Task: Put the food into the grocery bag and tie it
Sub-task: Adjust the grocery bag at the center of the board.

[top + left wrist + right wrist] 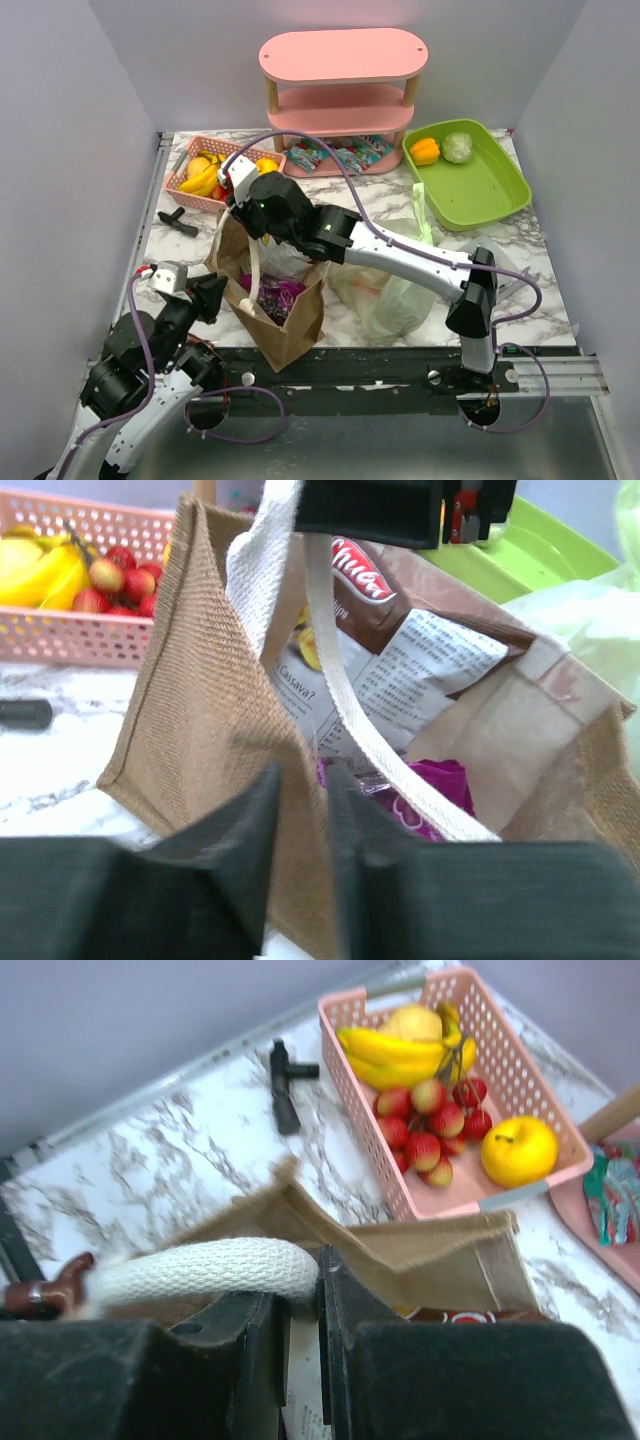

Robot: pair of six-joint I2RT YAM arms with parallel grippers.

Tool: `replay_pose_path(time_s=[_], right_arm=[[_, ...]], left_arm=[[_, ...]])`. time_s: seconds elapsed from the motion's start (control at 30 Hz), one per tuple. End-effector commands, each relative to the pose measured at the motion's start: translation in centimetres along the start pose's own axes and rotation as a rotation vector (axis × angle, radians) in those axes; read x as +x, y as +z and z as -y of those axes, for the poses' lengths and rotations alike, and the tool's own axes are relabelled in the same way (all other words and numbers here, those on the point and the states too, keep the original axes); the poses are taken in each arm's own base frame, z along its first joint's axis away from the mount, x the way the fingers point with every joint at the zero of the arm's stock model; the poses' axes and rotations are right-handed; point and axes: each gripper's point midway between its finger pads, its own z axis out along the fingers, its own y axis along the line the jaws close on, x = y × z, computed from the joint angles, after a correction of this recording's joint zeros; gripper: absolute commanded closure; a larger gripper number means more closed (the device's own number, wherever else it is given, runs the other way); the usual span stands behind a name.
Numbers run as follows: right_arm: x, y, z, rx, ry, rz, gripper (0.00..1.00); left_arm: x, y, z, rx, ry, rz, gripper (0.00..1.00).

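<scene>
A stiff brown woven bag (pixel 285 335) with white strap handles stands at the front middle. Inside it are food items, a white-and-brown snack pack (pixel 400 650) and a purple pack (pixel 430 790). The pale-green plastic grocery bag (pixel 400 295) lies crumpled to its right, under the right arm. My right gripper (pixel 303 1280) is over the brown bag's far rim, shut on a white handle (pixel 200 1270). My left gripper (pixel 300 780) is just outside the brown bag's near-left wall (pixel 210 710) with its jaws a little apart.
A pink basket (pixel 190 183) of bananas and small fruit sits at the back left, with a black tool (pixel 178 222) beside it. A pink shelf (pixel 340 90) stands at the back. A green tray (pixel 495 195) holds an orange pepper and a cabbage.
</scene>
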Motion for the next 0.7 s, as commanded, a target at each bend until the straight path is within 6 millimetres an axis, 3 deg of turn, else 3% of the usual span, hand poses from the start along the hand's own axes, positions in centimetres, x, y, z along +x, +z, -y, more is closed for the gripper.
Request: replay_pose_path(time_s=[0.0, 0.1, 0.23, 0.43, 0.5, 0.67], right_arm=[[-5.3, -3.5, -0.4, -0.081, 0.012, 0.049, 0.83], [-6.1, -4.2, -1.5, -0.144, 0.045, 0.040, 0.82], [-6.5, -4.4, -2.1, -0.174, 0.060, 0.003, 0.81], [-7.5, -5.2, -1.6, -0.146, 0.089, -0.031, 0.79], [-7.8, -5.9, -1.0, -0.121, 0.097, -0.031, 0.78], [-6.3, -6.5, -0.4, -0.087, 0.111, -0.073, 0.77]], left_arm=[[-5.9, -1.6, 2.8, 0.130, -0.042, 0.127, 0.64], [-8.7, -2.3, 4.5, 0.204, -0.034, 0.137, 0.50], [-10.7, -2.4, 6.9, 0.301, -0.014, 0.097, 0.45], [-11.7, -1.3, 10.2, 0.441, -0.069, 0.099, 0.44], [-11.6, -0.4, 10.7, 0.457, -0.088, 0.106, 0.44], [-10.5, 2.6, 10.9, 0.427, -0.111, 0.085, 0.41]])
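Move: The grocery bag's handle is pinched at its top by the right hand; the strap leg the left hand makes for hangs about 7 cm to its right, 4 cm ahead and level. From the left hand, the purple pack in the bag is some 11 cm right, 1 cm ahead and 12 cm below. From the right hand, the bag's middle is about 13 cm back, 7 cm right and 14 cm below; the fruit basket is roughly 18 cm ahead, 9 cm left and 24 cm below. Up and off the bag's near left rim comes the left hand, about 13 cm, its fingers opening to over half; it then swings some 7 cm right above the rim towards the handle strap, turning about 20 degrees clockwise. The right hand keeps its pinch on the handle and draws it up about 6 cm and slightly back. ##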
